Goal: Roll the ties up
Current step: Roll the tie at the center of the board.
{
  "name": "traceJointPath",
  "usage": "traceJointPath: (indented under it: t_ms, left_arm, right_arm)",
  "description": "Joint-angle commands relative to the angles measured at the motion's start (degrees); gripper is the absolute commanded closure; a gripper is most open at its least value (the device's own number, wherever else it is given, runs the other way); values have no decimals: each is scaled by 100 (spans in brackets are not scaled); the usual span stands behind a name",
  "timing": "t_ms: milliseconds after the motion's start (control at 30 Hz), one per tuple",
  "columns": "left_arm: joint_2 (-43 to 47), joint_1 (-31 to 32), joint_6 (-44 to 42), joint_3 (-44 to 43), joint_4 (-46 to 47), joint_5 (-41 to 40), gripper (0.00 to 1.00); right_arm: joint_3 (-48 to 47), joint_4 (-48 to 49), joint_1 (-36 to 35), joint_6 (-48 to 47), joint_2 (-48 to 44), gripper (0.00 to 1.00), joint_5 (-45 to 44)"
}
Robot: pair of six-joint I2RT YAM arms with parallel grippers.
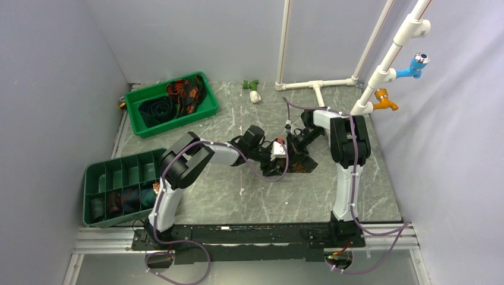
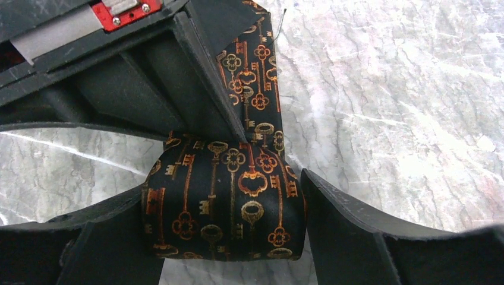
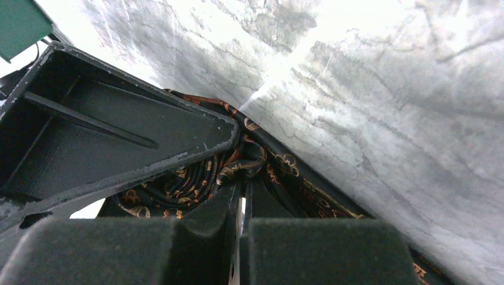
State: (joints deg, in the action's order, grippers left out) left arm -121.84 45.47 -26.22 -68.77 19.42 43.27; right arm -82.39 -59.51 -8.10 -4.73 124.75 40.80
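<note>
A black tie with an orange key print [image 2: 226, 208] lies partly rolled on the marble table. My left gripper [image 2: 224, 184] is open, its fingers [image 2: 356, 231] standing on either side of the roll and close against it. My right gripper [image 3: 243, 185] is shut on the tie, pinching a fold of cloth at the roll's spiral [image 3: 178, 185]. It shows in the left wrist view as the black body [image 2: 148, 83] above the roll. The unrolled tail [image 2: 255, 71] runs away over the table. From above, both grippers [image 1: 279, 155] [image 1: 292, 148] meet mid-table over the tie [image 1: 303, 167].
A green tray [image 1: 209, 110] at the back left holds loose ties [image 1: 178, 95]. A green compartment tray [image 1: 89, 178] at the near left has rolled ties [image 1: 125, 202] in its front cells. White pipes [image 1: 315, 84] with blue [image 1: 416, 65] and orange [image 1: 386, 101] taps stand at the back right.
</note>
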Motion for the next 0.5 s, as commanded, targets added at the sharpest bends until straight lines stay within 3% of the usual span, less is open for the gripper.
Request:
traceJointPath:
  t_ms: [0,133,300,467]
  left_arm:
    - [-160,162,3,-271,94,221,21]
    - [-155,188,-270,-237,3,275,23]
    - [-168,258,-495,-226,-281,237,35]
    - [-46,237,-364,-72,-811,-128,65]
  right_arm:
    - [-90,236,-113,-583,404,100,-869]
    - [-135,156,-233,-710,473,100,-792]
    - [-207,153,-320,-706,530,100,-681]
    - [-305,54,-338,-777,495,100,-377]
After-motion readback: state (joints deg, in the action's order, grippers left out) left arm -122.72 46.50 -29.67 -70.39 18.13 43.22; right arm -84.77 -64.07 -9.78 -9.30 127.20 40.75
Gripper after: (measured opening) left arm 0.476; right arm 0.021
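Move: The rolled part of the tie sits between the left hand's open fingers, its middle about 1 cm to the right of the hand point, level front to back and 1 cm lower. The short unrolled tail lies flat some 9 cm to the right and 3 cm below; the green pipe fitting is about 27 cm ahead and 10 cm to the left. From the right hand, the roll's middle is roughly 2 cm to the left and 1 cm back, the tail's middle about 5 cm to the right and 1 cm back. The left hand, its fingers pointing right and down astride the roll, edges about 1 cm further right over it, then stays at that height and closes from about three-quarters open to half, squeezing the roll between its two ends. The right hand keeps its shut fingertips in the cloth at the roll's right side, where the tail leaves it, drawing back about 1 cm and turning some 5 degrees counter-clockwise. ##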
